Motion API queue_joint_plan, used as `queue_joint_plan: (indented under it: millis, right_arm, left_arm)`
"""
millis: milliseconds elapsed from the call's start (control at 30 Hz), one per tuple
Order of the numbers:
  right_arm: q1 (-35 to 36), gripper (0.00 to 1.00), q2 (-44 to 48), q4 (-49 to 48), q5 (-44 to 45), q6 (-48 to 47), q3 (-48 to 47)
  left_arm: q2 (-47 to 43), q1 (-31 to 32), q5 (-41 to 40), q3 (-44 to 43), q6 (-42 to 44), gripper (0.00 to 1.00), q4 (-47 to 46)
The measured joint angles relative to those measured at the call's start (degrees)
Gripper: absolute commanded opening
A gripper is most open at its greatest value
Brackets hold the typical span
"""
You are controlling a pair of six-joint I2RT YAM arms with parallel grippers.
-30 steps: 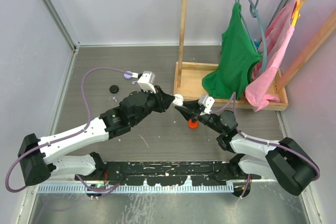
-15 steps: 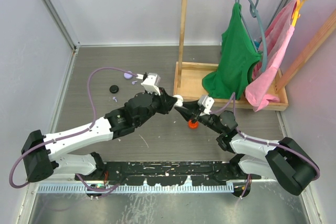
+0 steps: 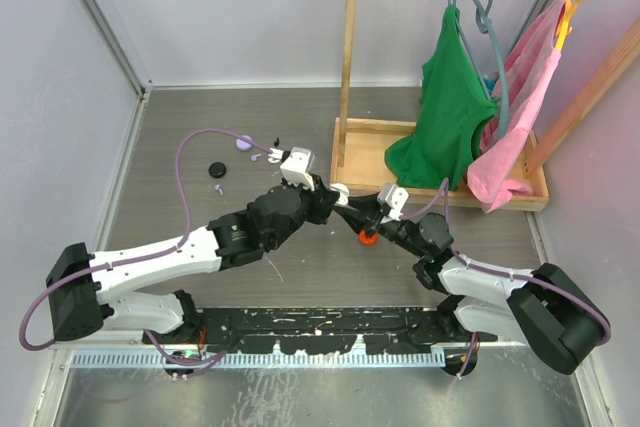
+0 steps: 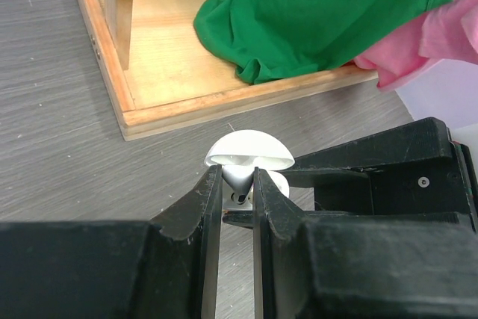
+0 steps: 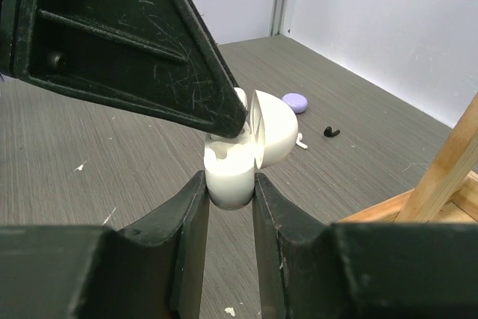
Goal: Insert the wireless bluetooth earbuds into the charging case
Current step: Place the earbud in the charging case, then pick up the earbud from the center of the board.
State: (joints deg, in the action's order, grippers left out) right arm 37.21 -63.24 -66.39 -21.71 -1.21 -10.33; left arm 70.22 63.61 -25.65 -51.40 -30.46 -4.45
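Observation:
The white charging case (image 5: pixel 233 184) hangs above the table with its lid (image 5: pixel 275 136) swung open, and my right gripper (image 5: pixel 228 178) is shut on its body. My left gripper (image 4: pixel 238 178) is shut on a white earbud (image 4: pixel 240 177), its tips pressed against the top of the case at the open sockets. In the top view both grippers meet at the case (image 3: pixel 340 189), the left gripper (image 3: pixel 333 198) coming from the left and the right gripper (image 3: pixel 350 208) from the right. A black earbud (image 5: pixel 331 131) and a white one (image 5: pixel 301 140) lie on the table beyond.
A red disc (image 3: pixel 367 238) lies under the right gripper. A black disc (image 3: pixel 214 169), a lilac disc (image 3: pixel 243 144) and a lilac bud (image 3: pixel 217 188) lie at back left. The wooden rack tray (image 3: pixel 360 137), with green and pink garments hanging over it, stands right behind the grippers.
My left arm has pushed rightward and its wrist has come closer to the case. The right arm and the case have stayed put.

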Motion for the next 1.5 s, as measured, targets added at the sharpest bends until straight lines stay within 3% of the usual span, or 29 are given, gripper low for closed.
queue_joint_plan:
  millis: [367,1000,1200,1500]
  right_arm:
    - [0.2,0.01,0.7,-0.2,0.3,0.0,0.1]
    - [0.2,0.01,0.7,-0.9,3.1,-0.4,1.9]
    - [0.2,0.01,1.3,-0.8,5.1,-1.4,3.3]
    - [0.2,0.01,1.7,-0.9,6.7,-2.1,3.8]
  left_arm:
    - [0.1,2.0,-3.9,-1.6,0.7,0.44,2.0]
    - [-4.7,0.4,-9.0,-3.0,2.3,0.58,11.1]
    - [-2.5,-8.0,-7.4,-4.4,2.9,0.59,16.0]
    - [10.7,-22.5,-1.6,-8.3,2.9,0.56,18.3]
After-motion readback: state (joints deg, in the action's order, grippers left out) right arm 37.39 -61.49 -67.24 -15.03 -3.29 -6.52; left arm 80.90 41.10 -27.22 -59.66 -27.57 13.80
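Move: The left hand holds a white earbud in the open white charging case, whose middle lies barely 1 cm ahead of it, 2 cm to its right and 1 cm lower. The other white earbud lies on the table about 26 cm ahead, 16 cm left and 23 cm below; a purple earbud is 4 cm farther left of it, about level. The red case sits 4 cm ahead, 9 cm right, 22 cm down. For the right hand, the white case is at its fingertips, about 1 cm ahead, left and up. Nearly still at first, the left hand opens its fingers from the earbud to a bit over half wide. It then backs out leftward with a slight rise and sweeps left and forward, 11 to 12 cm each way, sinking some 7 cm towards the white earbud on the table while the wrist swings counter-clockwise and tips down, about 30 degrees in all. The right hand keeps its grip on the case, easing 2 cm right and a little down. ##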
